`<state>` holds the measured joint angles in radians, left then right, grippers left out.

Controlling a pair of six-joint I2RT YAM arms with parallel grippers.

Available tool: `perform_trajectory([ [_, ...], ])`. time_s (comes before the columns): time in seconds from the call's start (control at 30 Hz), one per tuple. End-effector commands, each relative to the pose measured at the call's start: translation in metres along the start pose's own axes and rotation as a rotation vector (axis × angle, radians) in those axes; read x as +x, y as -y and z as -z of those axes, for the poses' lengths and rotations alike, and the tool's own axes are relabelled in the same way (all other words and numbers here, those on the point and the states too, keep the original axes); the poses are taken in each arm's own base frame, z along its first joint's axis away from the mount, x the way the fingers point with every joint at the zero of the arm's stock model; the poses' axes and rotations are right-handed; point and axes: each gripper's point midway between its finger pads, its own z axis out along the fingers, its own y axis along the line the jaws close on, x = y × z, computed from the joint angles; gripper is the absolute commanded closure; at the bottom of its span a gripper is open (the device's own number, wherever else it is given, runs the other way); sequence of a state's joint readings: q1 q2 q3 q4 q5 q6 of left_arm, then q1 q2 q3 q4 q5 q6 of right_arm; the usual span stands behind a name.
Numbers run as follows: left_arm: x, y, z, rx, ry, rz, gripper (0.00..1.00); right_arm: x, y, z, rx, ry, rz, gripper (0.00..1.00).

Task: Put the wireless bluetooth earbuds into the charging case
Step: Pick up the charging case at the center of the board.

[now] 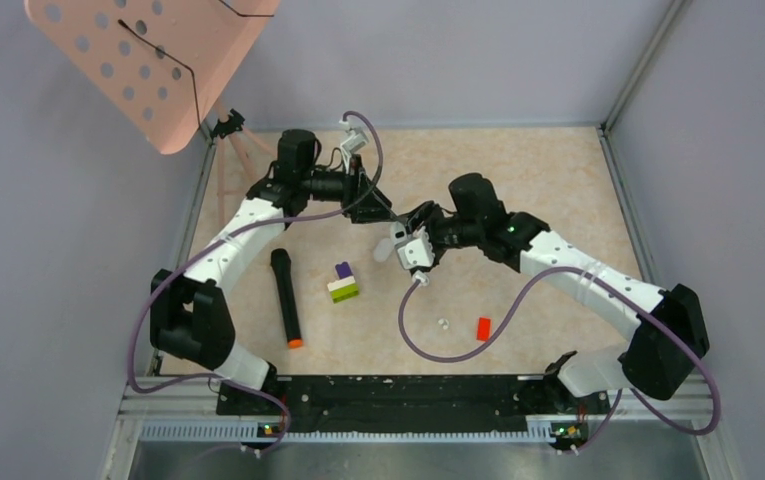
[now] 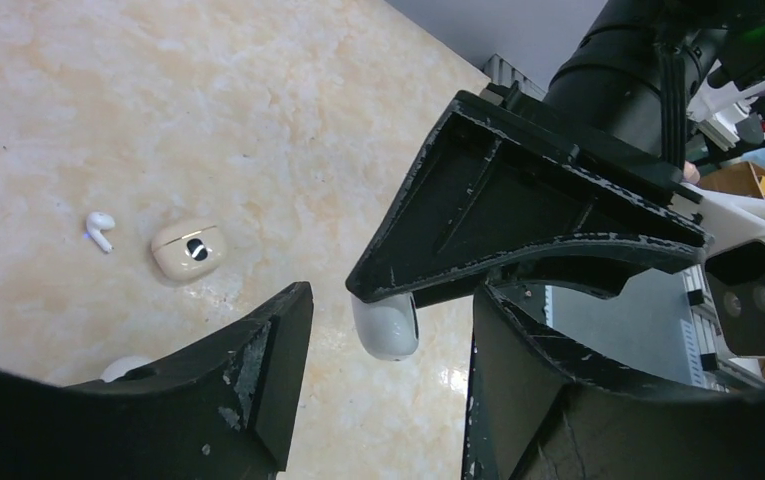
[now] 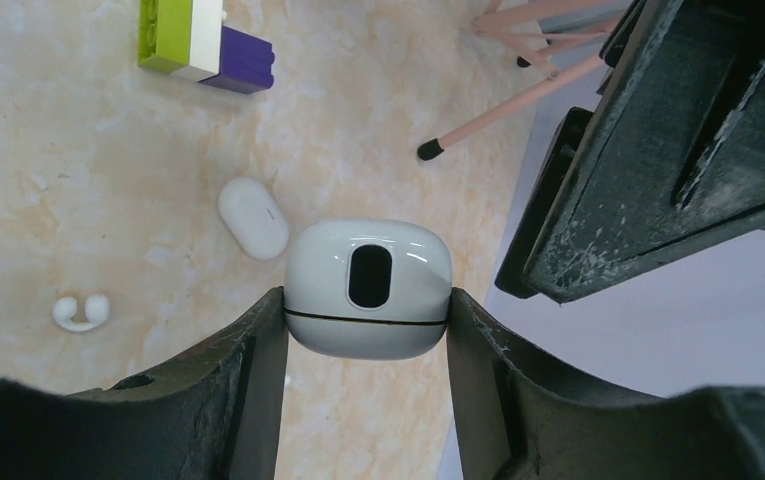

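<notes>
My right gripper is shut on a white charging case, lid closed, a dark oval on its face, held above the table. My left gripper stands open, its fingers either side of that case without touching it. From above, both grippers meet at mid-table. A stemmed white earbud lies beside a beige case. A clip-shaped white earbud lies near a white pebble case. Tiny white earbuds lie by the red brick.
A green, white and purple brick stack and a black microphone with an orange tip lie left of centre. A pink perforated board on a tripod stands at the back left. Grey walls enclose the table.
</notes>
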<state>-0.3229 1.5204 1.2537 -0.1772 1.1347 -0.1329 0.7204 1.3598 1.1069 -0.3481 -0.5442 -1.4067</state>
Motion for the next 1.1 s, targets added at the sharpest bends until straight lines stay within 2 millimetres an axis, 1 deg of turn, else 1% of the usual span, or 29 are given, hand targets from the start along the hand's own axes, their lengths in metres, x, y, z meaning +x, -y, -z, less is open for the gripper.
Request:
perform_trajectory([
  [0.0,-0.004,0.001,-0.003,0.02,-0.021,-0.009,0.35,-0.019,0.026,0.006,0.056,0.026,0.082,0.63],
  [0.17,0.006,-0.006,-0.009,0.005,-0.079,0.039,0.37,-0.019,0.034,0.008,0.085,0.012,0.097,0.63],
  [0.27,0.008,-0.004,-0.014,0.025,-0.098,0.047,0.41,-0.017,0.038,0.008,0.1,-0.002,0.102,0.63],
  [0.47,0.012,-0.009,-0.017,0.028,-0.119,0.059,0.49,-0.01,0.044,0.007,0.124,-0.032,0.108,0.64],
  [0.53,0.015,-0.01,-0.016,0.031,-0.139,0.063,0.48,-0.009,0.047,0.007,0.139,-0.04,0.108,0.64],
  [0.6,0.017,-0.011,-0.016,0.032,-0.156,0.068,0.44,-0.008,0.048,0.008,0.144,-0.046,0.109,0.64],
  [0.67,0.017,-0.01,-0.016,0.037,-0.156,0.055,0.45,-0.008,0.05,0.007,0.149,-0.045,0.111,0.64],
  [0.8,0.016,-0.01,-0.017,0.058,-0.152,0.052,0.53,-0.007,0.052,0.006,0.155,-0.046,0.109,0.64],
  [0.9,0.016,-0.01,-0.018,0.074,-0.152,0.053,0.63,-0.006,0.053,0.005,0.158,-0.051,0.107,0.64],
  [1.0,0.015,-0.006,-0.018,0.111,-0.147,0.027,0.81,-0.007,0.053,0.004,0.159,-0.043,0.103,0.63],
  [1.03,0.015,-0.006,-0.019,0.123,-0.145,0.021,0.88,-0.007,0.052,0.004,0.158,-0.041,0.092,0.59],
  [1.07,0.015,-0.006,-0.019,0.137,-0.142,0.015,0.96,-0.005,0.052,0.003,0.16,-0.042,0.078,0.53],
])
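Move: The white charging case is held up between the right hand's fingers, at that hand's point; from the left hand it lies about 2 cm back, 2 cm to the right and 5 cm below. On the table some 25 cm below the left hand, a white oval sits 5 cm ahead and 3 cm left of it, a beige case 9 cm ahead and 6 cm right, and an earbud pair about 2 cm back and 6 cm right. The charging case, kept in the right hand's unchanged grip, is carried about 2 cm forward and 1 cm up while the left hand comes down onto it some 3.5 cm, easing about 1 cm right and turning roughly 10 degrees. The left fingers narrow to about half their opening and pinch the case's free end across its thickness, one finger over the face with the black oval. ##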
